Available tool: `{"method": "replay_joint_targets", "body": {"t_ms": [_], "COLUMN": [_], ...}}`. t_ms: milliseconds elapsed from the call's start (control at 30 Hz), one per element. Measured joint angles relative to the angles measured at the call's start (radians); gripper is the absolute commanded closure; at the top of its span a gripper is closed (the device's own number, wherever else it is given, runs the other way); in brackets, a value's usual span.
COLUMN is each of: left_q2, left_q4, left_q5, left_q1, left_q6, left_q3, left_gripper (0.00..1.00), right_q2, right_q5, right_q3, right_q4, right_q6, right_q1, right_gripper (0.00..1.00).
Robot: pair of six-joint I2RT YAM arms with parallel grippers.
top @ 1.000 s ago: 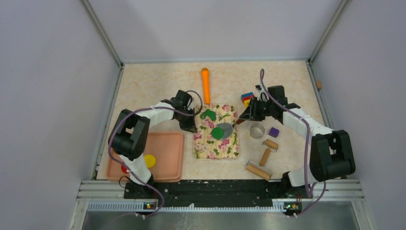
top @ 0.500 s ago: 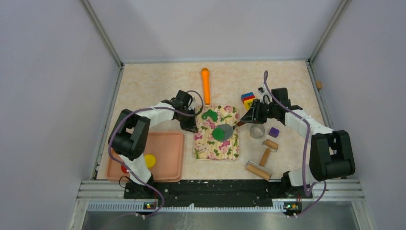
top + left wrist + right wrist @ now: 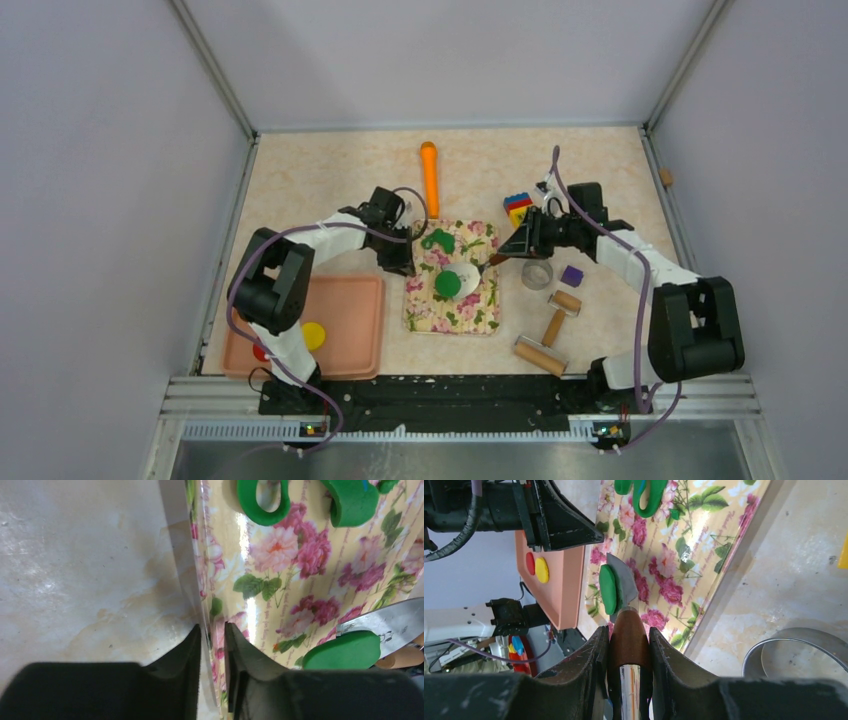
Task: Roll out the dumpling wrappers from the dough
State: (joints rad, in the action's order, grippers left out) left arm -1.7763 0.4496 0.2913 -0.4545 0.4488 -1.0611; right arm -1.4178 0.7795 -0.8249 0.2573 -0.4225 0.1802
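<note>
A neat round dark green dumpling wrapper (image 3: 447,284) (image 3: 608,589) (image 3: 342,651) leans on the metal blade of a spatula (image 3: 467,273) (image 3: 626,582) over the floral mat (image 3: 450,312) (image 3: 684,545). My right gripper (image 3: 518,245) (image 3: 628,630) is shut on the spatula's brown wooden handle. The ragged green dough (image 3: 436,240) (image 3: 262,502) (image 3: 649,497) lies at the mat's far end. My left gripper (image 3: 402,262) (image 3: 212,627) straddles the mat's left edge (image 3: 200,580), jaws a little apart. A yellow wrapper (image 3: 314,335) and a red one (image 3: 260,352) lie in the peach tray (image 3: 350,300).
An orange roller (image 3: 430,175) lies beyond the mat. Right of the mat are a metal ring cutter (image 3: 537,273) (image 3: 799,652), a purple block (image 3: 572,275), two wooden rollers (image 3: 553,325) (image 3: 540,355) and stacked coloured bricks (image 3: 516,207).
The spatula has slid the green wrapper slightly left and nearer across the mat. My left jaws have parted a little at the mat's edge.
</note>
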Motion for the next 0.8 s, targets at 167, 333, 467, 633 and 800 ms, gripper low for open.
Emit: {"method": "replay_joint_targets", "body": {"t_ms": [167,333,467,633,800], "left_q2": [0.007,0.104,0.214,0.371,0.568], "left_q4": [0.064,0.093,0.093,0.101,0.101], "left_q5": [-0.013,0.028,0.036,0.033,0.006], "left_q1": [0.006,0.112,0.24,0.403,0.564], "left_q6": [-0.055,-0.087,-0.114,-0.134,-0.13], "left_q3": [-0.09,-0.208,-0.256,-0.253,-0.169], "left_gripper": [0.58,0.55,0.54,0.53,0.51], "right_q2": [0.004,0.004,-0.003,-0.06,-0.15], "right_q5": [0.017,0.017,0.011,0.01,-0.003], "right_q3": [-0.016,-0.079,-0.169,-0.308,-0.429], "right_q4": [0.03,0.061,0.08,0.089,0.092], "right_q6": [0.002,0.01,0.018,0.029,0.047], "right_q1": [0.0,0.013,0.076,0.194,0.304], "right_gripper": [1.0,1.0,1.0,1.0,1.0]}}
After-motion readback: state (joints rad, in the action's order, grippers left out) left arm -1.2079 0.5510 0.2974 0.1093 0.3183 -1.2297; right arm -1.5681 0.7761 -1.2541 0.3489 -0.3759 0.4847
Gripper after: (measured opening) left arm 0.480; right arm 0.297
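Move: The pink tray that my right hand is carrying the green wrapper to has its middle about 39 cm left of that hand, 14 cm back and 12 cm below. The wrapper already rides on the spatula, some 12 cm left and 6 cm back. The dough scraps lie 14 cm left and 3 cm ahead, the metal cutter 6 cm right and 3 cm back. From my left hand, at the flowered board's left edge, the tray is about 19 cm left, 12 cm back. I let my left hand come off the board's left edge, opening its fingers to about half as it sweeps up some 25 cm, first forward, then well left, tilting up roughly 40 degrees. Starting slower, my right hand keeps its grip on the spatula handle and carries the wrapper left and up over the board towards the tray, about 15 cm in all, turning some 20 degrees counter-clockwise. ##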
